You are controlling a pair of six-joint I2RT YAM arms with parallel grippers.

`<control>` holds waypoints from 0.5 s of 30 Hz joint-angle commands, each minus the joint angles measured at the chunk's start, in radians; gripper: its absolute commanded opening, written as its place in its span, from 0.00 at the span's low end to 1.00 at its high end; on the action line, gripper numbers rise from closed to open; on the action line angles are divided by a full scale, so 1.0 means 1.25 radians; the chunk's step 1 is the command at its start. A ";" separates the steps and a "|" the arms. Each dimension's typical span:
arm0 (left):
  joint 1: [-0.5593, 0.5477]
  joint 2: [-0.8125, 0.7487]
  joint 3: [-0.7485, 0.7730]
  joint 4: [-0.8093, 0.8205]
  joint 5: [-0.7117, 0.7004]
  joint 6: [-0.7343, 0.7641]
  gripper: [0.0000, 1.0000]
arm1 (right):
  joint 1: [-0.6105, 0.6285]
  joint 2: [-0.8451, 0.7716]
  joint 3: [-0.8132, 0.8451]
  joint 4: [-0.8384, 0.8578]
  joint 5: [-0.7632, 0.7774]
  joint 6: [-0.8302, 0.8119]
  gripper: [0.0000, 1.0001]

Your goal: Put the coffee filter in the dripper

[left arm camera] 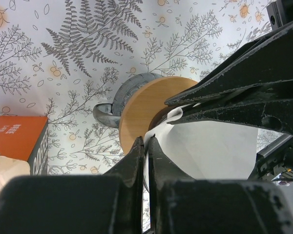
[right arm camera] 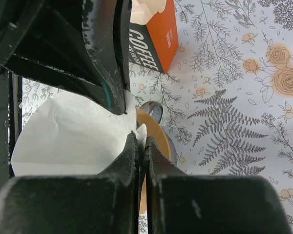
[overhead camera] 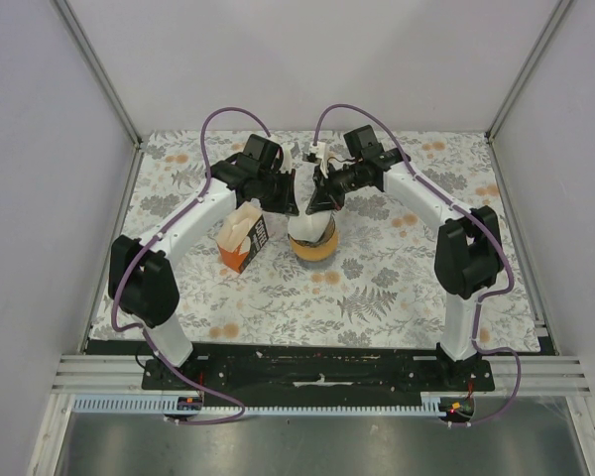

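Observation:
The coffee filter (overhead camera: 305, 226) is a white paper cone held above the dripper (overhead camera: 315, 248), which stands mid-table. Each gripper pinches one side of the filter. My left gripper (left arm camera: 146, 141) is shut on the edge of the filter (left arm camera: 210, 146), with the dripper's grey body (left arm camera: 132, 92) and wooden ring (left arm camera: 146, 109) beyond it. My right gripper (right arm camera: 139, 136) is shut on the opposite edge of the filter (right arm camera: 68, 131), next to the dripper's wooden ring (right arm camera: 158, 139). From above, the left gripper (overhead camera: 294, 206) and right gripper (overhead camera: 320, 201) meet over the dripper. The paper hides the dripper's mouth.
An orange coffee-filter box (overhead camera: 243, 243) with paper sticking out of its top stands just left of the dripper, and shows too in the right wrist view (right arm camera: 156, 39). The floral tablecloth (overhead camera: 397, 288) covers the table, and frame posts stand at its corners.

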 commanded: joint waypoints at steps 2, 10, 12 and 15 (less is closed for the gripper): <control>-0.011 -0.008 0.002 0.036 0.016 0.017 0.05 | 0.008 -0.006 -0.001 0.022 0.019 -0.037 0.00; -0.021 -0.007 0.004 0.038 0.024 0.018 0.04 | 0.008 -0.032 -0.003 0.046 0.004 0.004 0.49; -0.028 -0.007 0.005 0.037 0.021 0.021 0.04 | 0.006 -0.039 -0.007 0.072 -0.011 0.030 0.50; -0.028 -0.005 0.006 0.037 0.018 0.021 0.05 | 0.008 -0.040 -0.015 0.092 -0.022 0.044 0.45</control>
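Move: Right gripper: the dripper's middle is about 4 cm back from the closed tips and level sideways, roughly 4 cm below them; its server lies about 4 cm back and 11 cm below. The orange coffee box stands some 16 cm to the left and 6 cm back, 9 cm lower. Left gripper: it too holds the filter, with the dripper about 4 cm to its right, 3 cm back and 4 cm below. Hold the right gripper in place over the far side of the dripper and, after a brief pause, open its fingers to about half, letting go of the filter's edge between them. Keep the left gripper shut on its own part of the filter and let it ease about half a centimetre to the right, wrist steady. ##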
